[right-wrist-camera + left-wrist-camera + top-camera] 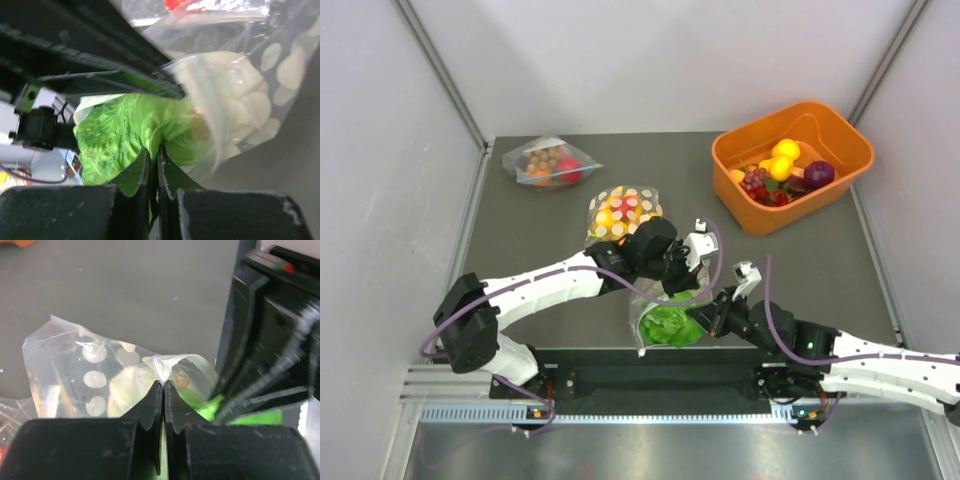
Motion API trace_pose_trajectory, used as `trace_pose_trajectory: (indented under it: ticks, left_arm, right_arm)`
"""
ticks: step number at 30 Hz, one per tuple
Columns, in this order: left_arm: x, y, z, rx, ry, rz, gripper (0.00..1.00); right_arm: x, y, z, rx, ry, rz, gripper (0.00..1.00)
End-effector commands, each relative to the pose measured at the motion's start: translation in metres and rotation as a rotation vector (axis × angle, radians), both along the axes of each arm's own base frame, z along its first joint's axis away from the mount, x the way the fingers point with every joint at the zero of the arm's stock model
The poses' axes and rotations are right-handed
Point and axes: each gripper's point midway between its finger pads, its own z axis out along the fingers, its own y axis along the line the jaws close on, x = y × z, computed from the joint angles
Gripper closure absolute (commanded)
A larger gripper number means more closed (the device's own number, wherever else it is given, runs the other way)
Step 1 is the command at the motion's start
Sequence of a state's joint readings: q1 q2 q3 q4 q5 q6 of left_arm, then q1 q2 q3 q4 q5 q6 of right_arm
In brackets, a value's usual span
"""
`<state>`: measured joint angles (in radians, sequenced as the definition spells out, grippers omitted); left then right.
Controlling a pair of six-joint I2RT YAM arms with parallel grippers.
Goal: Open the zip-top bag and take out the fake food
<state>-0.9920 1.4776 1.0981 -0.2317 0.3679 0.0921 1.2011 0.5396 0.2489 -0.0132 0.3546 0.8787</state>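
Observation:
The zip-top bag (645, 318), clear with white dots, is held up above the near middle of the table. The green ruffled lettuce (667, 325) of the fake food shows in it. My left gripper (682, 287) comes in from the far side. In the left wrist view its jaws (163, 383) are shut on a fold of the bag's film (90, 380). My right gripper (708, 320) is at the lettuce's right side. In the right wrist view it (154, 149) is shut on a green leaf of the lettuce (115, 130), which sticks out past the bag (280, 75).
A dotted bag with yellow and red pieces (623, 212) lies just beyond the left wrist. A plain bag with brown balls (548, 162) is at the far left. An orange bin (840, 135) at the far right holds lemons, grapes and a round purple piece (818, 174).

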Motion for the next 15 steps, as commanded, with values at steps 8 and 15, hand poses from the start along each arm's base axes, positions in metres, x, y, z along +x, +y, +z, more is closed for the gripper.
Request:
trace_pose_trajectory:
  ticks: [8,15]
  left_arm:
    - [0.006,-0.019,-0.002,-0.030,0.049,0.012,1.00]
    - [0.014,-0.018,-0.027,0.063,0.070,0.039,1.00]
  right_arm:
    - [-0.028,0.059,0.075,0.150,-0.240,0.328,1.00]
    - [-0.043,0.076,0.096,0.150,-0.352,0.431,1.00]
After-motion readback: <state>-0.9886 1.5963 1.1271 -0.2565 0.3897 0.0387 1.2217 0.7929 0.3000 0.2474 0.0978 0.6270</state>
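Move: My right hand already grips the lettuce, whose leafy half lies about 5 cm to its left, 3 cm back and a couple of centimetres lower; the bag of yellow food rests roughly 25 cm ahead and 15 cm left, some 9 cm lower. My left hand, shut on the lettuce bag's plastic, has those leaves about 8 cm back, 6 cm left and 5 cm below. I keep the lettuce pinched in my right hand and draw it about 5 cm left and some 3 cm back towards my base, swinging the wrist about 20 degrees counter-clockwise. Against that my left hand keeps its pinch on the bag and sinks roughly 4 cm, tilting slightly. ##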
